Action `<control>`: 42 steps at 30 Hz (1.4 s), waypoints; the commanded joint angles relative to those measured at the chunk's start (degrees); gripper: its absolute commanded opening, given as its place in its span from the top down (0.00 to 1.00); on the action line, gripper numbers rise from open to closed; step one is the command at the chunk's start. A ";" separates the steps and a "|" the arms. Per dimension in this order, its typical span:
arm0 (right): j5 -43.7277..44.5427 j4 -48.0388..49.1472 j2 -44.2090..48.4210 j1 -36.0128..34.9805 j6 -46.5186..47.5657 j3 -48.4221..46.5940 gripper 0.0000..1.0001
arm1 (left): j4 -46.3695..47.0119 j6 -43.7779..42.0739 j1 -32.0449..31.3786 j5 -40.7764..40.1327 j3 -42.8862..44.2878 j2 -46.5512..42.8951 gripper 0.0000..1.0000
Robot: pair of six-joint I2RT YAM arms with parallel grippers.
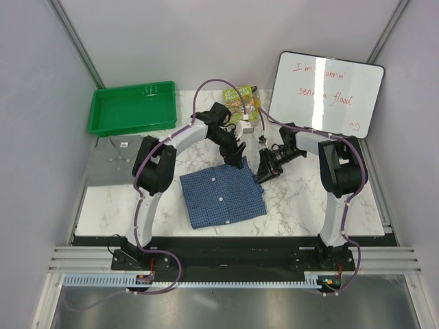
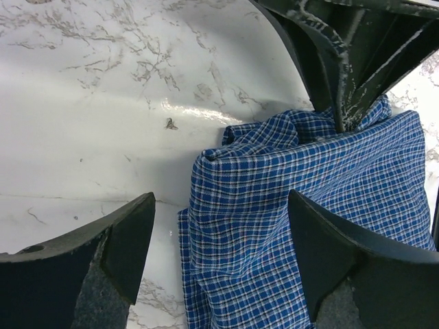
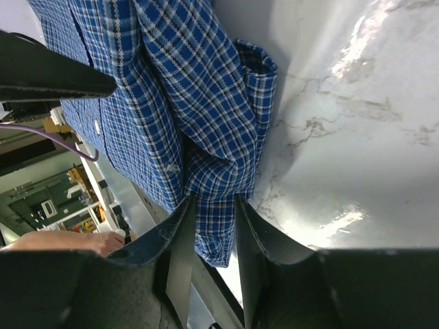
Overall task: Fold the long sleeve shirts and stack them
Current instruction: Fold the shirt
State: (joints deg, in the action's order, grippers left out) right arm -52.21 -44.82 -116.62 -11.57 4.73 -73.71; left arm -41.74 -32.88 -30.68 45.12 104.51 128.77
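A blue checked long sleeve shirt (image 1: 223, 192) lies folded into a rough square on the marble table (image 1: 309, 205), white buttons facing up. My left gripper (image 1: 238, 159) hovers open over the shirt's far edge; in the left wrist view its fingers (image 2: 130, 240) straddle the cloth (image 2: 309, 178) without touching it. At the shirt's far right corner, my right gripper (image 1: 264, 171) is part open around a bunched fold. The right wrist view shows that strip of checked cloth (image 3: 171, 89) filling the gap in the gripper (image 3: 212, 202). The right gripper's dark fingers (image 2: 343, 103) appear in the left wrist view, on the cloth.
A green plastic tray (image 1: 132, 107) sits at the far left corner. A whiteboard (image 1: 326, 92) leans at the far right, with a green-covered booklet (image 1: 241, 103) between them. A folded grey shirt lies at the left edge. A person's hand (image 3: 62, 241) shows beyond the table.
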 commanded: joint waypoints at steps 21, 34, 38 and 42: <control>-1.41 -2.03 1.22 -1.17 3.00 2.61 0.66 | 3.41 -2.62 -0.52 9.19 0.96 0.78 0.27; -2.46 -2.12 1.04 -1.70 2.92 3.49 0.78 | 6.58 -1.75 -0.52 9.90 1.31 1.75 0.76; -3.43 -2.64 1.04 -2.05 2.74 4.10 0.82 | 6.58 -0.78 -0.44 9.63 1.23 1.92 0.98; -4.39 -3.26 1.22 -2.40 2.65 4.80 0.89 | 6.93 0.97 -0.26 7.79 1.31 1.84 0.98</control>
State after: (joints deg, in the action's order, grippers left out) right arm -53.58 -46.57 -116.62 -13.26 6.70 -70.02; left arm -37.10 -33.43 -30.96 52.71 104.64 130.61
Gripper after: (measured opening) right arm 0.148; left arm 0.028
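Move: The shirt's far right corner, folded into a narrow point, is about 2 cm to the right of the left hand and 1 cm lower, between and just beyond its open fingers. The shirt's right edge, already straddled by the right fingers, runs on about 2 cm behind the right hand and 1 cm below, some 7 cm right of the left hand and 9 cm nearer the bases. The books stand roughly 20 cm straight ahead of the left hand. The shirt's far corner is taken by the left hand, which eases about 2 cm right, dipping a centimetre and coming back up as its fingers tip slightly flatter, then shuts from wide open to pinch the cloth. Meanwhile the right hand slides some 3 cm back along the right edge, sinking slightly, and narrows its part-open fingers on the folded layers. ##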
